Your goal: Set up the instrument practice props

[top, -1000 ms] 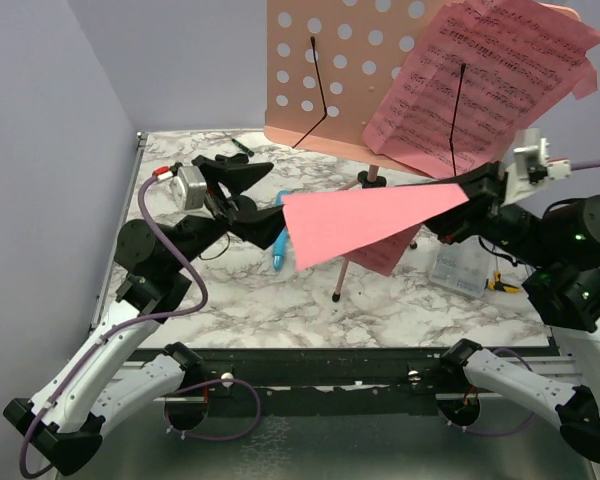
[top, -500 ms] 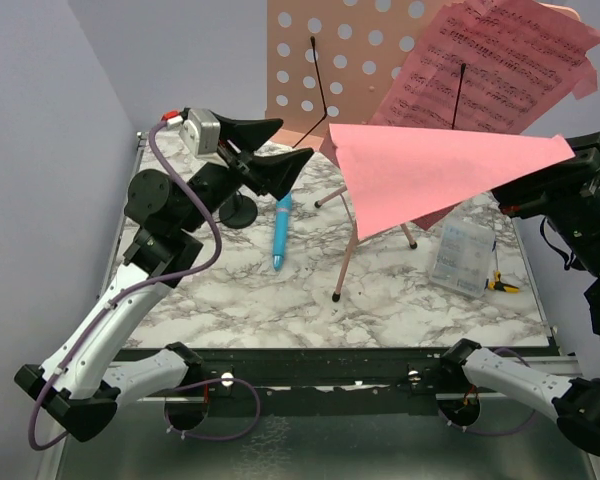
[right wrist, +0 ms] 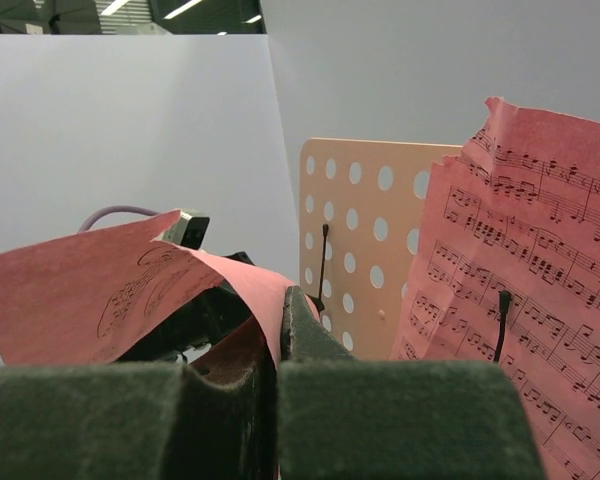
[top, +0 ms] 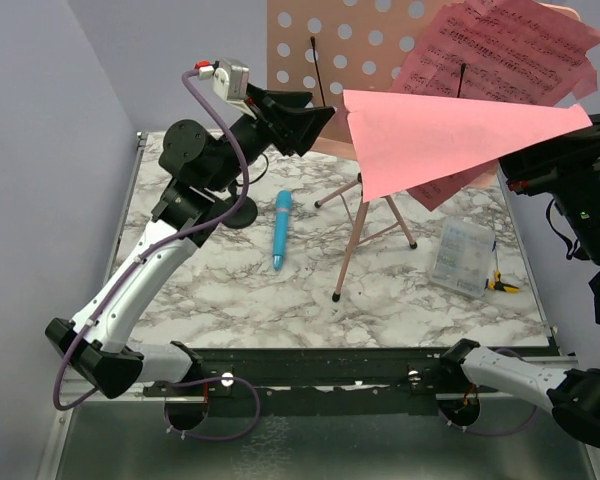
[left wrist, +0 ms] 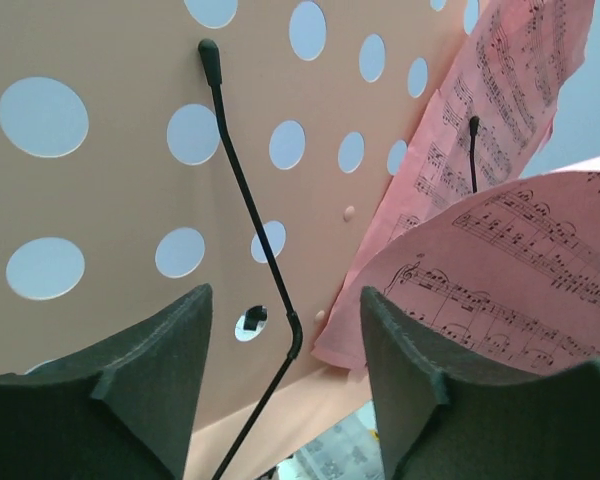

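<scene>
The salmon-pink music stand [top: 320,70] rises at the back of the table on thin tripod legs [top: 348,262]. One pink sheet-music page [top: 500,50] leans on the right half of its desk under a black wire clip. My right gripper [top: 515,168] is shut on the right edge of the second page [top: 450,140], holding it in the air in front of the desk. In the right wrist view that page [right wrist: 100,290] curls leftward out of the gripper [right wrist: 280,330]. My left gripper [top: 315,115] is raised and open at the desk's lower left. Its fingers stand either side of the left wire clip [left wrist: 255,220] without touching it. The light-blue stick [top: 281,230] lies on the table.
On the marble table top [top: 240,290] a clear plastic box [top: 462,257] lies at the right, with a small yellow-and-black item [top: 500,284] beside it. A black round base [top: 238,212] sits left of the stick. Grey walls close the left and back.
My left arm rose a little further, nearer to the stand's desk, and its jaws narrowed. My right gripper carried the loose page up and to the right.
</scene>
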`<state>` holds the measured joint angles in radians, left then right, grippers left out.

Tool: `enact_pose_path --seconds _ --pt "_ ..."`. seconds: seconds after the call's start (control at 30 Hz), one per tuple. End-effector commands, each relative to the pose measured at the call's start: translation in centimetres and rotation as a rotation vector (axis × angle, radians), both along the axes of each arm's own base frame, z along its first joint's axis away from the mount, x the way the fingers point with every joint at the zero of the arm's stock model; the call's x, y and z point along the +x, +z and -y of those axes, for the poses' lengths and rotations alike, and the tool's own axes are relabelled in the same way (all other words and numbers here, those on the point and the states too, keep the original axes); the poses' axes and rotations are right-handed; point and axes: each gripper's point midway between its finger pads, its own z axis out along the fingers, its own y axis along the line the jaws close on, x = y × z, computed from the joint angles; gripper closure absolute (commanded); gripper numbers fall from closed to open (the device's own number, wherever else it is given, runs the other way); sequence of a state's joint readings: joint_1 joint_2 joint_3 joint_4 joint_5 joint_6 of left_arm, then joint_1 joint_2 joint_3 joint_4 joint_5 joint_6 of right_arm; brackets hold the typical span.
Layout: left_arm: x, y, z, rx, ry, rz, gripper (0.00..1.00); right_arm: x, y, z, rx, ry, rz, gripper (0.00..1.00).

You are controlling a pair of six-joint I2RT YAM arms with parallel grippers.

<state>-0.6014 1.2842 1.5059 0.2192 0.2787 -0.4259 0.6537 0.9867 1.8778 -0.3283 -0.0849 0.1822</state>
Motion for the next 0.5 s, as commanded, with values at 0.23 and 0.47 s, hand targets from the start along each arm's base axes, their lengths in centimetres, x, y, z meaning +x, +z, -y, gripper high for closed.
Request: enact_pose_path --seconds 0.23,0.47 --pt "1.1 1.7 0.8 -0.068 -0.03 -0.039 0.63 1.6 0.1 0.0 -0.008 -0.055 -0.021 0.99" --pt "1.3 1.2 0.7 -0.074 -0.018 -0.05 0.84 2.6 0.3 -0.6 -0.01 -0.064 -0.023 0.99"
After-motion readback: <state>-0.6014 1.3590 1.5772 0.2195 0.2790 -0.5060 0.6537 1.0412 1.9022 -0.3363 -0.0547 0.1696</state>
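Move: The left hand has the stand's left clip arm just beyond its open fingertips, about 3 cm ahead and 2 cm to its right, nearly level. The sheet held by the right hand has its middle some 11 cm to the left hand's right, 6 cm nearer and 5 cm higher; the right clip arm is about 14 cm right and 4 cm ahead. From the right hand the left clip arm is roughly 17 cm ahead, 16 cm left and 10 cm lower. The left fingers close around the left clip arm near its bend, down to about a quarter open, while the hand eases roughly 2 cm forward and to the right onto it; a firm pinch can't be seen yet. The right hand, still pinching the sheet, carries it some 2 cm forward and slightly left, towards the stand. ##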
